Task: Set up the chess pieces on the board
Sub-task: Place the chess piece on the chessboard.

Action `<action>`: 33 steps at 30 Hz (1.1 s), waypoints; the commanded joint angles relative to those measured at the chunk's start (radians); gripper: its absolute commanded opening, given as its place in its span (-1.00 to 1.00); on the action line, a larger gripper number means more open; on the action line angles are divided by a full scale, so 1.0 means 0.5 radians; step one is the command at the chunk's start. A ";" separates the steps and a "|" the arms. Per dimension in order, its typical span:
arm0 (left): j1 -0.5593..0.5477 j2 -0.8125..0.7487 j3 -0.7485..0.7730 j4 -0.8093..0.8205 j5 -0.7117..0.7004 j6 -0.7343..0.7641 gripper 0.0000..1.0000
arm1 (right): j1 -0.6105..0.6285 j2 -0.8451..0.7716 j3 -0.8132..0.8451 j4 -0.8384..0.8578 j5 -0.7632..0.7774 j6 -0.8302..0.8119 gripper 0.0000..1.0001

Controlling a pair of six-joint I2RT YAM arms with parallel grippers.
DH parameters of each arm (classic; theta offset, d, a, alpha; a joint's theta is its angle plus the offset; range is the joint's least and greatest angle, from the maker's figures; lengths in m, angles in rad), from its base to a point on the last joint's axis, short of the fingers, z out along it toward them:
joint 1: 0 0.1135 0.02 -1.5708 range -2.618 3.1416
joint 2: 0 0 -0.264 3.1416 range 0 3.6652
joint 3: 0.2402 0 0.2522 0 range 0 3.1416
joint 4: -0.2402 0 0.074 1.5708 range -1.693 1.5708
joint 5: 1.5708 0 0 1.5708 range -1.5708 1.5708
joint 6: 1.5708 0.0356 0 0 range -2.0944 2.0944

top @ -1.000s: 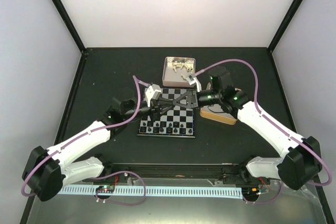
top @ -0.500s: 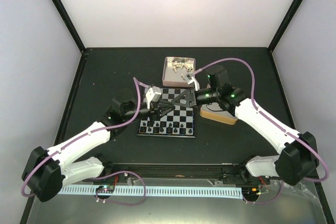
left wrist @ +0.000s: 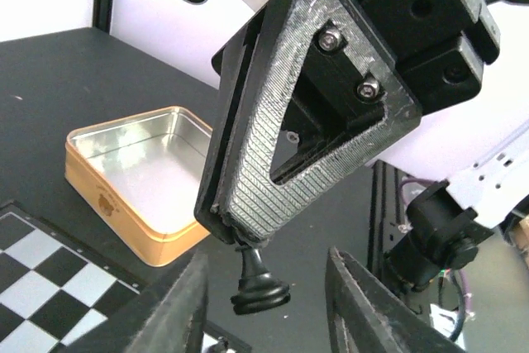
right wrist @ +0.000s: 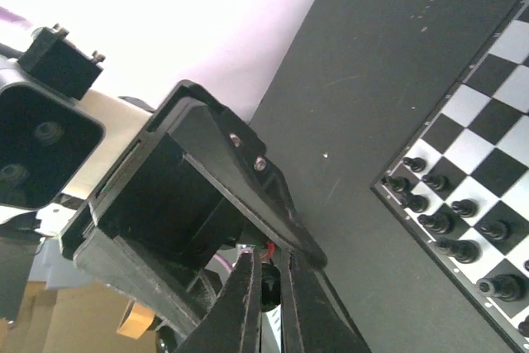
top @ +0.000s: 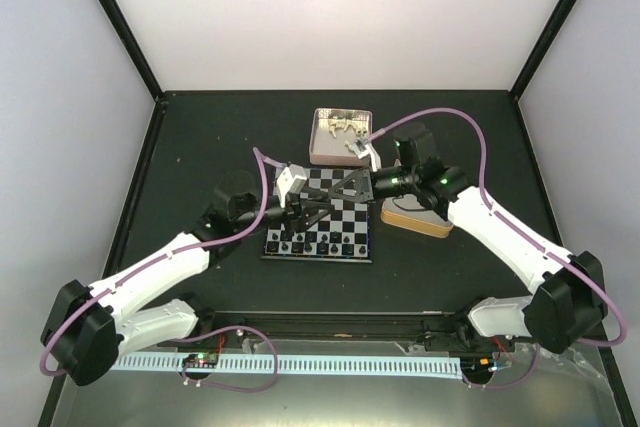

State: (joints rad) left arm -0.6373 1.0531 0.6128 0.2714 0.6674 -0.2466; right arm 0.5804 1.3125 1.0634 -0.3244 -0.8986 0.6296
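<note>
A glossy black chess piece (left wrist: 260, 284) hangs base-down above the board (top: 345, 219), its head pinched in my right gripper (left wrist: 235, 233), which is shut on it. In the right wrist view the piece (right wrist: 271, 288) shows as a dark sliver between the right gripper's (right wrist: 266, 269) fingers. My left gripper (left wrist: 266, 255) is open, its fingers (left wrist: 178, 312) standing on either side of the piece without touching it. Both grippers meet over the board's middle. Several black pieces (right wrist: 450, 222) stand in rows along the board's near edge (top: 320, 243).
A pink tin (top: 322, 147) with cream-white pieces (top: 340, 127) stands behind the board. A gold tin (left wrist: 136, 179), empty inside, sits right of the board, under the right arm (top: 412, 219). A dark rail (top: 330, 325) runs along the table's near edge.
My right gripper has shut on the black piece. My left gripper, shut before, has parted its jaws around it. Both arms stay over the board's middle.
</note>
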 commanded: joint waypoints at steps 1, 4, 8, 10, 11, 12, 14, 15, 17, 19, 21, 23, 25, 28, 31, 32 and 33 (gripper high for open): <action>-0.013 -0.032 0.041 -0.062 -0.147 -0.068 0.02 | 0.014 -0.078 0.017 -0.115 0.289 -0.111 -0.97; -0.012 -0.055 0.032 -0.154 -0.266 -0.113 0.34 | 0.029 -0.101 -0.009 -0.257 0.717 -0.246 -0.97; -0.011 -0.135 0.002 -0.310 -0.530 -0.185 0.45 | 0.147 -0.060 -0.062 -0.433 1.438 -0.424 -0.97; -0.009 -0.181 0.001 -0.413 -0.743 -0.237 0.48 | 0.226 0.005 -0.093 -0.488 1.736 -0.458 -0.97; -0.006 -0.212 0.001 -0.459 -0.828 -0.265 0.48 | 0.267 0.043 -0.118 -0.500 1.870 -0.470 -0.97; -0.005 -0.234 0.000 -0.500 -0.910 -0.293 0.49 | 0.308 0.082 -0.143 -0.508 1.975 -0.476 -0.97; -0.004 -0.275 -0.003 -0.581 -1.040 -0.340 0.50 | 0.376 0.164 -0.196 -0.503 2.097 -0.480 -0.97; -0.002 -0.293 -0.008 -0.602 -1.090 -0.361 0.51 | 0.404 0.200 -0.222 -0.482 2.122 -0.487 -0.97; 0.002 -0.322 -0.026 -0.606 -1.138 -0.392 0.53 | 0.444 0.274 -0.256 -0.433 2.147 -0.500 -0.97; 0.006 -0.340 -0.042 -0.598 -1.155 -0.407 0.53 | 0.477 0.375 -0.252 -0.412 2.173 -0.507 -0.97; 0.009 -0.348 -0.044 -0.599 -1.168 -0.424 0.54 | 0.497 0.456 -0.230 -0.417 2.203 -0.509 -0.97; 0.011 -0.351 -0.045 -0.604 -1.180 -0.433 0.53 | 0.511 0.519 -0.201 -0.433 2.204 -0.511 -0.97; 0.014 -0.351 -0.045 -0.602 -1.190 -0.436 0.54 | 0.515 0.542 -0.185 -0.442 2.205 -0.517 -0.97; 0.015 -0.343 -0.046 -0.599 -1.197 -0.434 0.54 | 0.515 0.565 -0.150 -0.473 2.191 -0.555 -0.97; 0.018 -0.332 -0.042 -0.596 -1.194 -0.439 0.54 | 0.516 0.611 -0.096 -0.542 2.160 -0.564 -0.97; 0.018 -0.330 -0.041 -0.596 -1.194 -0.441 0.54 | 0.515 0.622 -0.080 -0.561 2.153 -0.565 -0.97; 0.019 -0.330 -0.040 -0.597 -1.195 -0.440 0.54 | 0.516 0.631 -0.065 -0.582 2.140 -0.571 -0.97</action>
State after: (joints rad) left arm -0.6346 0.8940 0.5900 -0.0204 0.0895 -0.4534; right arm 0.8310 1.6096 0.9813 -0.5758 0.1589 0.3645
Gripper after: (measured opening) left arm 0.770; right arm 0.032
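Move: The right hand already holds the black chess piece. Its goal, the empty right-edge square of the second row, lies about 24 cm below it, 7 cm to its right and 3 cm ahead. The neighbouring pawn stands 3 cm left of that square, the corner piece 3 cm nearer the base, and the gold tin's middle some 14 cm right of the square and 9 cm farther out. From the left hand the square is roughly 5 cm ahead, 10 cm right and 23 cm below. Right hand lowers the pinched chess piece 21 cm towards the empty square, fingertips turning down; left opens, withdraws leftward. ##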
